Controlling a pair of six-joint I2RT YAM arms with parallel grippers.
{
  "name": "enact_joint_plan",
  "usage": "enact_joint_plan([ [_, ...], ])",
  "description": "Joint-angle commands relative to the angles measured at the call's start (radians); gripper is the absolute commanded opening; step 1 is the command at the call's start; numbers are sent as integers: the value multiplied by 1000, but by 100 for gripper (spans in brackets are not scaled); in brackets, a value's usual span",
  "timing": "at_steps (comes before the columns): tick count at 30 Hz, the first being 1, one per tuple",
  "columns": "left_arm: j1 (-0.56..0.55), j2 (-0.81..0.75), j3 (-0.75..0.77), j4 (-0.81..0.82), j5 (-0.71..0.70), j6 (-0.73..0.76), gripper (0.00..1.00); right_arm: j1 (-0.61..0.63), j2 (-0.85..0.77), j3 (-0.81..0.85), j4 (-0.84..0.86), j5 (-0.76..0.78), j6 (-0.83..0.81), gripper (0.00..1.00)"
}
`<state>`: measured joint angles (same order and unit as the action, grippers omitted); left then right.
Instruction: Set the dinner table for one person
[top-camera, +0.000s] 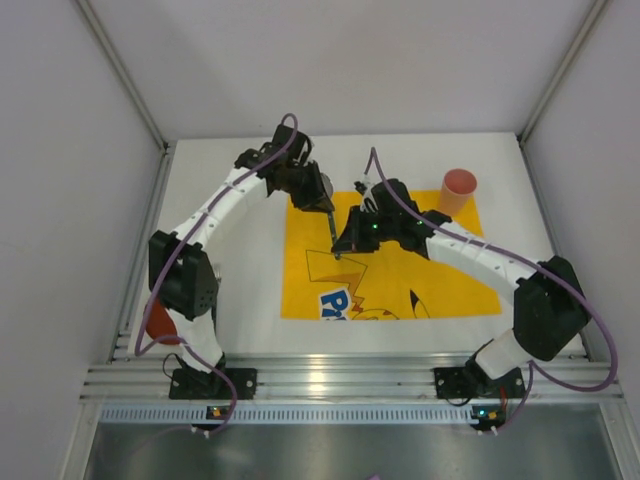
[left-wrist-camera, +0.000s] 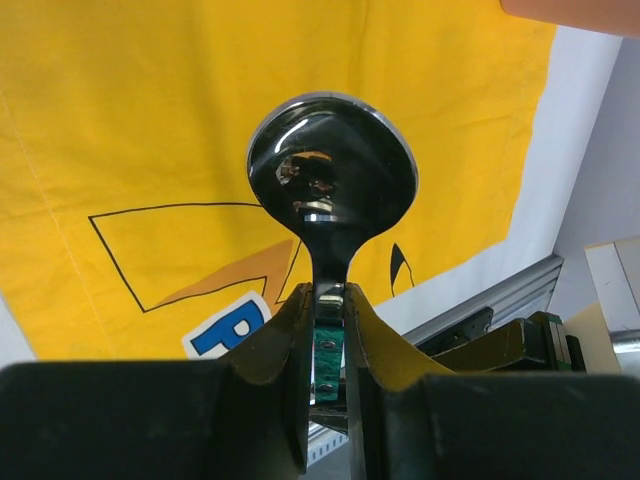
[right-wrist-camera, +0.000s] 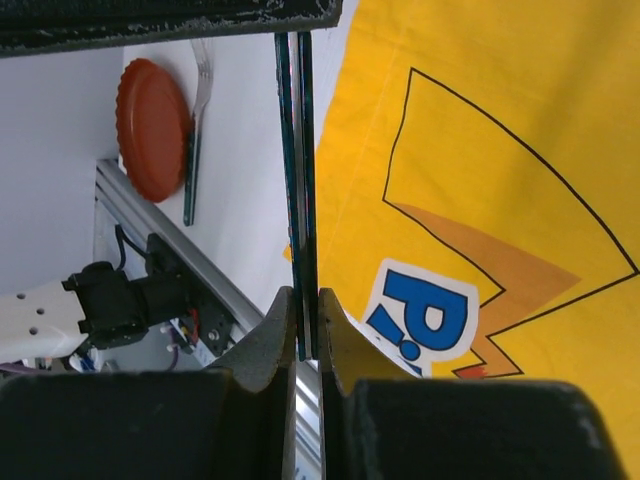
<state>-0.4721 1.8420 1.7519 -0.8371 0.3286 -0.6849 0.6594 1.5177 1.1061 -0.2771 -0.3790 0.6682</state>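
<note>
A spoon (left-wrist-camera: 330, 170) with a shiny bowl and a dark green handle hangs over the yellow cartoon placemat (top-camera: 400, 270) on the white dinner table (top-camera: 250, 335). My left gripper (left-wrist-camera: 328, 295) is shut on the spoon's neck just below the bowl. My right gripper (right-wrist-camera: 305, 300) is shut on the thin handle (right-wrist-camera: 298, 150), seen edge-on. In the top view the two grippers meet above the placemat's upper left part, the left gripper (top-camera: 308, 187) higher and the right gripper (top-camera: 347, 240) lower, with the spoon (top-camera: 331, 225) running between them.
An orange cup (top-camera: 458, 190) stands at the placemat's far right corner. A red plate (right-wrist-camera: 152, 128) and a fork (right-wrist-camera: 195, 130) lie on the white table near the left arm's base. Metal rails (top-camera: 340, 375) line the near edge.
</note>
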Motion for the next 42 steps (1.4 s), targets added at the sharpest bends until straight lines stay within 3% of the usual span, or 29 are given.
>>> enact_joint_plan([
  [1,0,-86,-35,55,50,-38,0,-3,-39,-9,-5,78,-1,0],
  [2,0,-86,-43,56,49,-33,0,-3,-50,-12,-16,86,-2,0],
  [5,0,-93,-74,47,37,-2,26,-12,-112,-41,-68,141,-7,0],
  [6,0,-104,-95,37,12,5,40,-21,-132,-67,-85,150,-9,0],
  [9,1,-142,-159,32,-23,31,55,-69,-218,-145,-143,176,-15,0],
  [10,1,-150,-178,29,-45,38,68,-84,-265,-167,-169,183,-19,0],
  [13,7,-182,-239,18,-86,56,78,-164,-367,-255,-229,196,-42,0],
  [16,24,-210,-287,-3,-127,77,80,-285,-444,-316,-310,203,-97,0],
  [22,116,-257,-402,-19,-140,123,79,-388,-435,-330,-475,276,-206,0],
  [30,257,-316,-489,-22,-109,174,77,-409,-222,-252,-534,322,-239,0],
  [36,296,-331,-509,-26,-122,186,77,-425,-70,-94,-666,481,-369,0],
  [41,338,-343,-543,-36,-134,208,77,-432,-22,-51,-701,546,-374,0],
  [42,345,-343,-546,-37,-138,212,77,-432,-7,-49,-718,566,-358,4],
])
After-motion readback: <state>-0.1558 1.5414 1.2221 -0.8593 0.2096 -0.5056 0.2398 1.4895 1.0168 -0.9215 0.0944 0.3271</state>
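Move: The right part of the yellow cloth, where the spoon is going, lies about 27 cm to my right hand's right, roughly level fore and aft, and some 14 cm below. The cup is 33 cm right and about 22 cm ahead of that hand; the printed P! logo is 3 cm left and 6 cm back. From my left hand the fork lies about 30 cm left, 18 cm back and 19 cm down, with the brown plate some 8 cm beyond it to the left and 1 cm farther back. My left fingers open wide and let go of the spoon's neck while my right keeps its pinch on the handle. I sweep my right hand some 26 cm right and 10 cm down over the cloth, tipping its fingers steeply downward, easing back, then slightly forward near the end. My left hand backs off, then swings about 17 cm left and lower, towards the fork. ##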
